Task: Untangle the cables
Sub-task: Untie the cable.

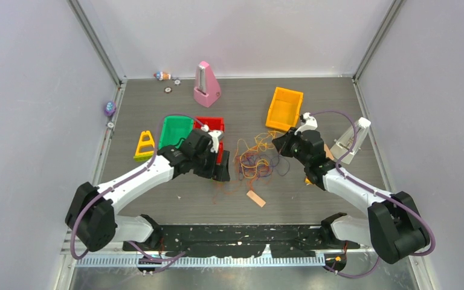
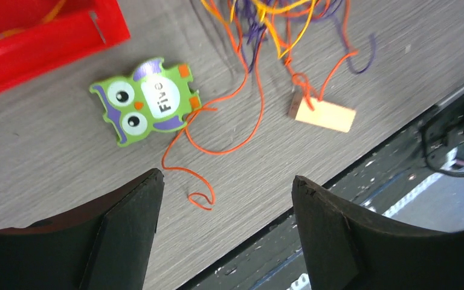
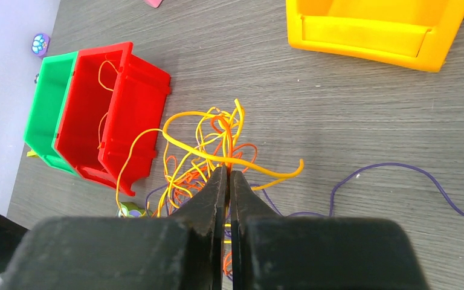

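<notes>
The cables [image 1: 257,160] lie as a loose tangle of orange, yellow and purple strands in the middle of the table, between the two arms. My right gripper [image 3: 229,169] is shut, with orange and yellow strands of the cables [image 3: 205,145] pinched at its tips; a purple strand trails off to the right. It sits at the tangle's right edge [image 1: 280,144]. My left gripper [image 2: 226,176] stands open over bare table with nothing between its fingers. A loose orange cable end [image 2: 200,198] curls just ahead of it. In the top view it is at the tangle's left [image 1: 220,172].
A red bin [image 1: 210,124] and a green bin [image 1: 175,132] stand left of the tangle, and a yellow bin [image 1: 284,109] at the back right. A green owl piece [image 2: 148,99] and a small wooden block [image 2: 325,115] lie near the strands. A pink metronome [image 1: 206,84] stands at the back.
</notes>
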Robot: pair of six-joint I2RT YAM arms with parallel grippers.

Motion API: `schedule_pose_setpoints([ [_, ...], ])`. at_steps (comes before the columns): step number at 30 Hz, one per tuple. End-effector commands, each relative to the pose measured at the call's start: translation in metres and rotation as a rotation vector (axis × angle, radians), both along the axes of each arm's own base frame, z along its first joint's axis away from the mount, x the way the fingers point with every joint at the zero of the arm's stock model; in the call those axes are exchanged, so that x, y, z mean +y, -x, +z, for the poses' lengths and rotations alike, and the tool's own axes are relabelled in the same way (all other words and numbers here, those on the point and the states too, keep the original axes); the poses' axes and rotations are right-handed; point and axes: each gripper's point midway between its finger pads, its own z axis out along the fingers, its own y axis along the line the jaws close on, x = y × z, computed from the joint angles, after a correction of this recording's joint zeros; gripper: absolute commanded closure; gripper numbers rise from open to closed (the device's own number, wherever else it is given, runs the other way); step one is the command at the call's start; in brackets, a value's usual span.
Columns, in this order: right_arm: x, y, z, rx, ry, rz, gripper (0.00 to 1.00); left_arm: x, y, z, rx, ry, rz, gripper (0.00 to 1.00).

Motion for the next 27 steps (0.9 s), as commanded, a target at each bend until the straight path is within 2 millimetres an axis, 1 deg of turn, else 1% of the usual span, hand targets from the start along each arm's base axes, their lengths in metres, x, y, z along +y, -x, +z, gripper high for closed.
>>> schedule_pose_setpoints([
  [1,0.003,-0.004,0.012,-0.038,-0.037,0.0,0.94,0.017,0.012,-0.024,0.061,-0.141,0.019,0.22],
  [3,0.004,-0.003,0.014,-0.047,-0.042,0.008,0.94,0.02,0.019,-0.036,0.098,-0.142,0.038,0.23],
  [5,0.003,-0.003,0.015,-0.052,-0.041,0.006,0.94,0.014,0.024,-0.044,0.126,-0.103,0.042,0.26],
  [7,0.002,-0.003,0.015,-0.053,-0.038,0.003,0.94,0.011,0.029,-0.051,0.154,-0.096,0.035,0.33],
  [8,0.001,-0.002,0.014,-0.05,-0.034,-0.001,0.94,0.013,0.029,-0.054,0.16,-0.115,0.038,0.37],
  [10,-0.001,-0.002,0.012,-0.046,-0.027,-0.005,0.94,0.02,0.03,-0.06,0.167,-0.164,0.045,0.4],
  [11,-0.001,-0.001,0.012,-0.046,-0.025,-0.006,0.94,0.023,0.03,-0.062,0.168,-0.181,0.045,0.47],
  [12,-0.004,-0.001,0.011,-0.043,-0.019,-0.017,0.94,0.024,0.03,-0.063,0.165,-0.187,0.042,0.57],
  [13,-0.007,-0.001,0.01,-0.038,-0.013,-0.027,0.94,0.024,0.029,-0.063,0.161,-0.189,0.042,0.71],
  [14,-0.015,-0.002,0.008,-0.03,0.007,-0.07,0.94,0.023,0.028,-0.061,0.152,-0.179,0.038,0.92],
  [15,-0.022,-0.002,0.007,-0.026,0.018,-0.098,0.94,0.021,0.026,-0.056,0.132,-0.162,0.034,1.0],
  [17,-0.05,-0.004,0.001,0.0,0.074,-0.234,0.94,0.025,0.017,-0.037,0.053,-0.135,0.072,1.0],
  [18,-0.062,0.002,-0.004,0.029,0.103,-0.281,0.94,0.031,0.01,-0.024,-0.007,-0.125,0.107,1.0],
  [19,-0.08,0.002,-0.004,0.033,0.129,-0.373,0.94,0.039,0.004,-0.009,-0.066,-0.108,0.147,1.0],
  [20,-0.092,0.008,-0.007,0.05,0.153,-0.416,0.94,0.05,-0.004,0.007,-0.121,-0.09,0.197,1.0],
  [21,-0.109,0.01,-0.006,0.047,0.176,-0.495,0.94,0.062,-0.009,0.021,-0.163,-0.062,0.237,1.0],
  [22,-0.119,0.017,-0.007,0.055,0.192,-0.532,0.94,0.08,-0.018,0.036,-0.2,-0.035,0.306,1.0],
  [23,-0.133,0.019,-0.006,0.054,0.206,-0.6,0.94,0.085,-0.017,0.05,-0.222,0.012,0.314,1.0],
  [24,-0.14,0.025,-0.005,0.054,0.213,-0.626,0.94,0.103,-0.024,0.064,-0.256,0.042,0.377,1.0],
  [27,-0.169,0.039,0.0,0.044,0.217,-0.779,0.94,0.137,-0.026,0.109,-0.412,0.099,0.497,1.0],
])
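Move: The left gripper hangs wide open; the loose orange cable end lies roughly 7 cm below it, 3 cm back and 2 cm to its left. The owl block sits about 4 cm ahead, straight below; the tangle is some 8 cm ahead and 13 cm right, the wooden block 4 cm back and 13 cm right. From the right gripper, already holding a yellow-orange bunch, the tangle lies 7 cm left, 5 cm back and 8 cm below, the yellow bin 14 cm ahead and 3 cm right. Bring the left gripper down about 7 cm, slightly back and left, to the loose orange end beside the owl block, and shut the fingers on it; then lift some 13 cm while swinging left and forward, away from the tangle. Keep the right fingers closed on their bunch, hold there, and as the left lifts draw it about 11 cm right, turning the hand clockwise nearly 30 degrees. ##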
